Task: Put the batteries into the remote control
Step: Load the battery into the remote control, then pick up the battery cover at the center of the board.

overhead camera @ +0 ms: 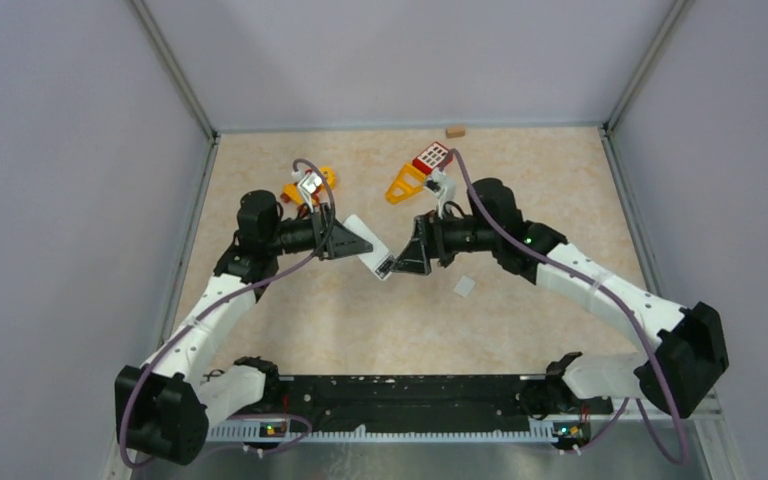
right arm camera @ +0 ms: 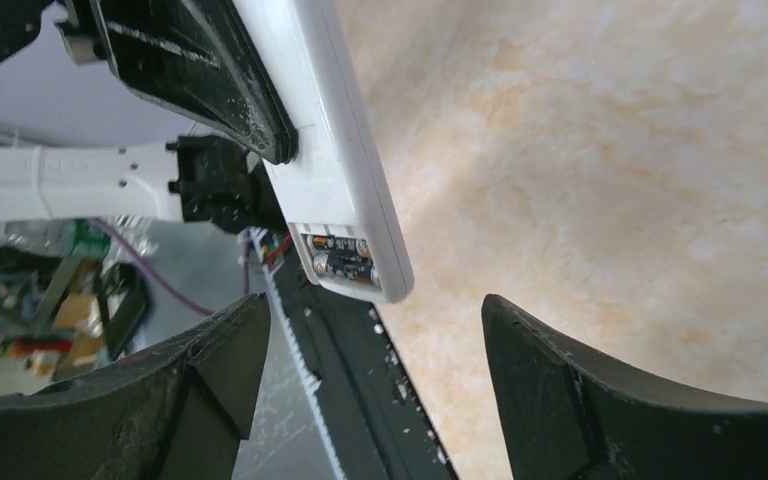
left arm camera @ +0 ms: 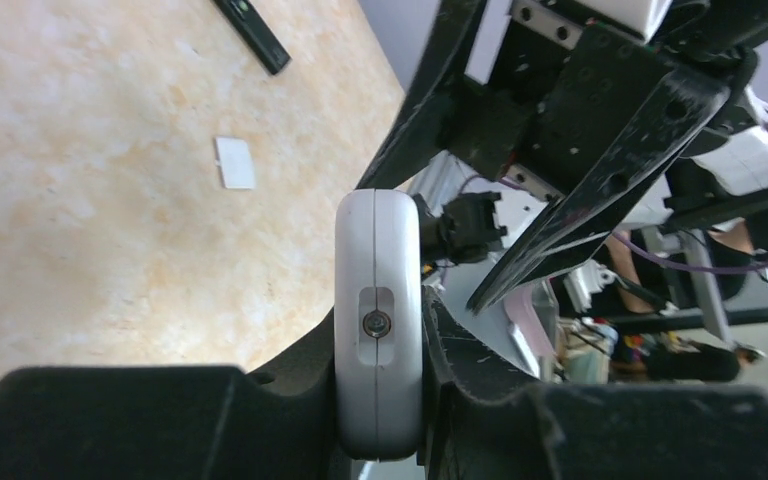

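A white remote control point(overhead camera: 370, 247) is held above the table, and my left gripper point(overhead camera: 352, 242) is shut on it. In the left wrist view the remote point(left arm camera: 378, 300) stands edge-on, clamped between both fingers. Its open compartment faces the right wrist camera, and batteries point(right arm camera: 345, 263) lie inside it, dark with orange-brown ends. My right gripper point(right arm camera: 375, 345) is open just short of that end of the remote point(right arm camera: 335, 170), touching nothing. The two grippers meet nose to nose over mid-table, with the right gripper point(overhead camera: 412, 252) beside the remote's tip.
A small white cover point(overhead camera: 464, 286) lies flat on the table right of the grippers, also visible as the cover point(left arm camera: 234, 162). At the back sit an orange toy point(overhead camera: 307, 186), an orange-and-red toy point(overhead camera: 416, 172) and a small brown block point(overhead camera: 454, 130). The black base rail point(overhead camera: 410, 395) runs along the near edge.
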Robot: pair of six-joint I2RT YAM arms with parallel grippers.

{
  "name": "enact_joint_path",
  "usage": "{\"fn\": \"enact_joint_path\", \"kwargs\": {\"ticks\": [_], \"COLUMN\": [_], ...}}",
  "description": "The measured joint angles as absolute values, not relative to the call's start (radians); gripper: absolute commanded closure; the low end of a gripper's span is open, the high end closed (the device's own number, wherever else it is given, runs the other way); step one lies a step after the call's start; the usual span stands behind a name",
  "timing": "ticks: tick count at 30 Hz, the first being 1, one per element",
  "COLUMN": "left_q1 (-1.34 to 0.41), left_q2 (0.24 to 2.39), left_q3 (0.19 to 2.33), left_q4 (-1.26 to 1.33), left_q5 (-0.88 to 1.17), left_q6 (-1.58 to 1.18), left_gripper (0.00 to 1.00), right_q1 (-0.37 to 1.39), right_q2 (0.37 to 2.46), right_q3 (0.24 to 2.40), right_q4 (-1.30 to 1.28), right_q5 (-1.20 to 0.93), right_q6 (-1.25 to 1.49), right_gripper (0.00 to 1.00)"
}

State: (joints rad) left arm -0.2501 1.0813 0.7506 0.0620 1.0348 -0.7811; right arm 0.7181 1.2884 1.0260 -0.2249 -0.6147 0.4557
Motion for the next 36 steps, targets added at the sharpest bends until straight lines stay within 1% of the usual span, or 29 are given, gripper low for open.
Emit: {"fn": "enact_joint_path", "kwargs": {"ticks": [5, 9, 13, 18, 26, 36], "left_q1": [-0.248, -0.242, -0.237, -0.229, -0.222, -0.216], "left_q2": [1.024, 1.011, 0.991, 0.971, 0.979, 0.990], "left_q3": [0.751, 0.750, 0.750, 0.751, 0.750, 0.750], "left_q4": [0.013, -0.044, -0.106, -0.142, -0.162, -0.161], "left_q5": [0.928, 0.838, 0.745, 0.678, 0.664, 0.691], "left_q6": [-0.698, -0.658, -0.634, -0.625, -0.626, -0.629], "left_gripper": [1.00, 1.00, 1.00, 1.00, 1.00, 1.00], "right_q1": [0.688, 0.685, 0.684, 0.684, 0.684, 0.679], "right_q2": [1.175, 1.156, 1.229, 1.379, 1.507, 1.668], "right_q3": [1.003, 0.995, 0.997, 0.997, 0.997, 1.004], "right_q4": [-0.265, -0.340, -0.483, -0.635, -0.698, -0.681], "right_q5": [-0.450, -0.288, -0.138, -0.021, 0.022, -0.023], "right_q6": [0.403, 0.290, 0.158, 0.039, -0.057, -0.162], "right_gripper": [0.22, 0.23, 0.23, 0.23, 0.24, 0.26]}}
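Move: The right hand, empty and open, is bound for the white battery cover lying on the table about 14 cm to its right, 5 cm ahead and some 24 cm below. The remote control, in the left fingers, has its middle roughly 10 cm left of the right hand, 2 cm ahead and about level. The black remote lies some 17 cm farther right than the cover and 14 cm beyond it. From the left hand the cover is about 27 cm right, 3 cm ahead, 26 cm down. The left fingers keep their pinch on the remote control, drawing it about 4 cm left, slightly less forward and 3 cm down while turning it some 20 degrees counter-clockwise. The right hand, fingers staying open, swings right and a little forward with a slight rise, then sinks about 21 cm overall, rolling some 60 degrees from pointing left to straight down over the battery cover. ##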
